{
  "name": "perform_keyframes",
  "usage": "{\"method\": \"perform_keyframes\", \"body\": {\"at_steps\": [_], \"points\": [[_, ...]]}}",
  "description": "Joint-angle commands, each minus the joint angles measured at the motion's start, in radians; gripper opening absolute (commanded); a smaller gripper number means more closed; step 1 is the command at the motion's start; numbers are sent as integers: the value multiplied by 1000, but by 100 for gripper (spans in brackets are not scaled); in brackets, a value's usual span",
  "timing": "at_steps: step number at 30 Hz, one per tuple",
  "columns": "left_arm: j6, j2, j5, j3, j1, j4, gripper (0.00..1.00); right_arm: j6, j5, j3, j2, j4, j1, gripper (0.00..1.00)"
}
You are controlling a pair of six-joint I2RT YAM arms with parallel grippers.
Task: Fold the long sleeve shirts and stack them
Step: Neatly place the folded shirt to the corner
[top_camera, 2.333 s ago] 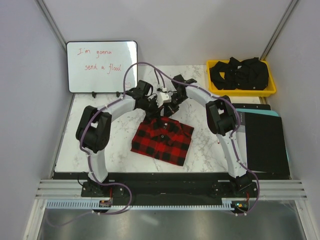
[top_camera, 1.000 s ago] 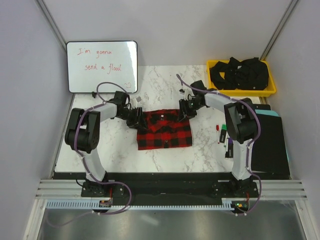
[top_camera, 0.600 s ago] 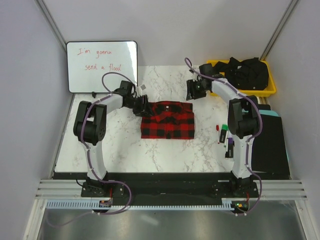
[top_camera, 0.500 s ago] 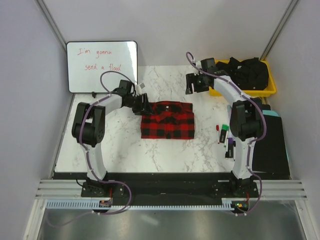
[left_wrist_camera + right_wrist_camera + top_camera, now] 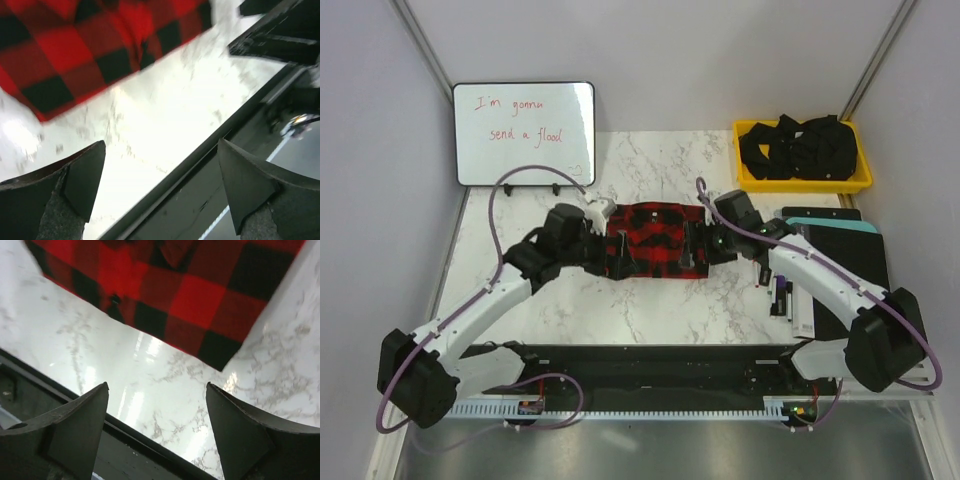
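Note:
A single red-and-black checked long sleeve shirt (image 5: 656,238) lies folded into a compact rectangle on the marble table (image 5: 650,300). My left gripper (image 5: 613,250) is at the shirt's left edge and my right gripper (image 5: 702,245) is at its right edge. In the left wrist view the left gripper (image 5: 161,144) is open over bare marble, with the shirt (image 5: 75,50) beyond its tips. In the right wrist view the right gripper (image 5: 157,385) is also open and holds nothing, and the shirt's edge (image 5: 190,285) lies past its fingers.
A whiteboard (image 5: 524,133) stands at the back left. A yellow bin (image 5: 860,180) of black cloth sits at the back right. Dark flat boards (image 5: 845,265) and markers (image 5: 777,292) lie right of the right arm. The table's black front edge (image 5: 200,165) runs nearer to me than both grippers.
Both grippers have opened wide. The right arm has swung back from near the yellow bin to the shirt's right edge, and the left arm has risen at its left edge. The shirt lies released.

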Motion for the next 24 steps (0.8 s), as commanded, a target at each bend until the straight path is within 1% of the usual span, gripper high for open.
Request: {"method": "perform_keyframes", "body": {"at_steps": [1, 2, 4, 5, 7, 8, 10, 12, 13, 14, 15, 18, 21, 24], "points": [[-137, 11, -272, -65, -129, -115, 100, 186, 184, -65, 37, -4, 58, 87], [-143, 36, -327, -73, -168, -118, 100, 205, 205, -60, 49, -3, 75, 88], [-154, 86, -370, -64, -180, -133, 100, 223, 242, -40, 93, -3, 127, 87], [-161, 175, -401, -50, -180, -146, 99, 222, 242, -33, 110, -9, 145, 87], [-149, 258, -429, 5, -180, -163, 99, 239, 233, -16, 158, -11, 185, 86], [-143, 327, -450, 47, -189, -179, 99, 246, 238, -14, 172, -15, 193, 86], [-134, 396, -508, 87, -188, -204, 99, 271, 276, -9, 216, -29, 199, 85], [-132, 453, -535, 127, -188, -229, 99, 286, 302, -2, 260, -49, 198, 85], [-137, 462, -530, 140, -188, -230, 99, 300, 292, 4, 274, -55, 198, 85], [-143, 472, -526, 145, -188, -226, 99, 308, 298, 15, 291, -57, 198, 83], [-158, 472, -503, 145, -188, -213, 99, 332, 304, 20, 299, -57, 198, 83], [-192, 499, -496, 145, -191, -183, 99, 354, 334, 40, 343, -55, 196, 82], [-224, 542, -516, 147, -191, -164, 99, 387, 377, 60, 383, -63, 193, 82], [-214, 568, -538, 145, -186, -118, 99, 401, 399, 93, 431, -60, 179, 81]]}}
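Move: Over the near side of the folded shirt, both hands hang open. Its near left corner lies about 4 cm left, 2 cm ahead and 16 cm below the left hand; its near right corner is some 3 cm right, 2 cm back and 13 cm below the right hand. The purple marker lies about 18 cm right and 4 cm back of the right hand; the yellow tray is roughly 24 cm right and 27 cm ahead of it. Sinking about 15 cm on the left and 12 cm on the right, both open hands drop to just behind the shirt's near edge. Each first draws back some 4 cm, then eases forward, the left wholly, the right only partly, while the wrists turn the fingers downward, the left rolling its left side up. Firm contact with the cloth can't be made out. ##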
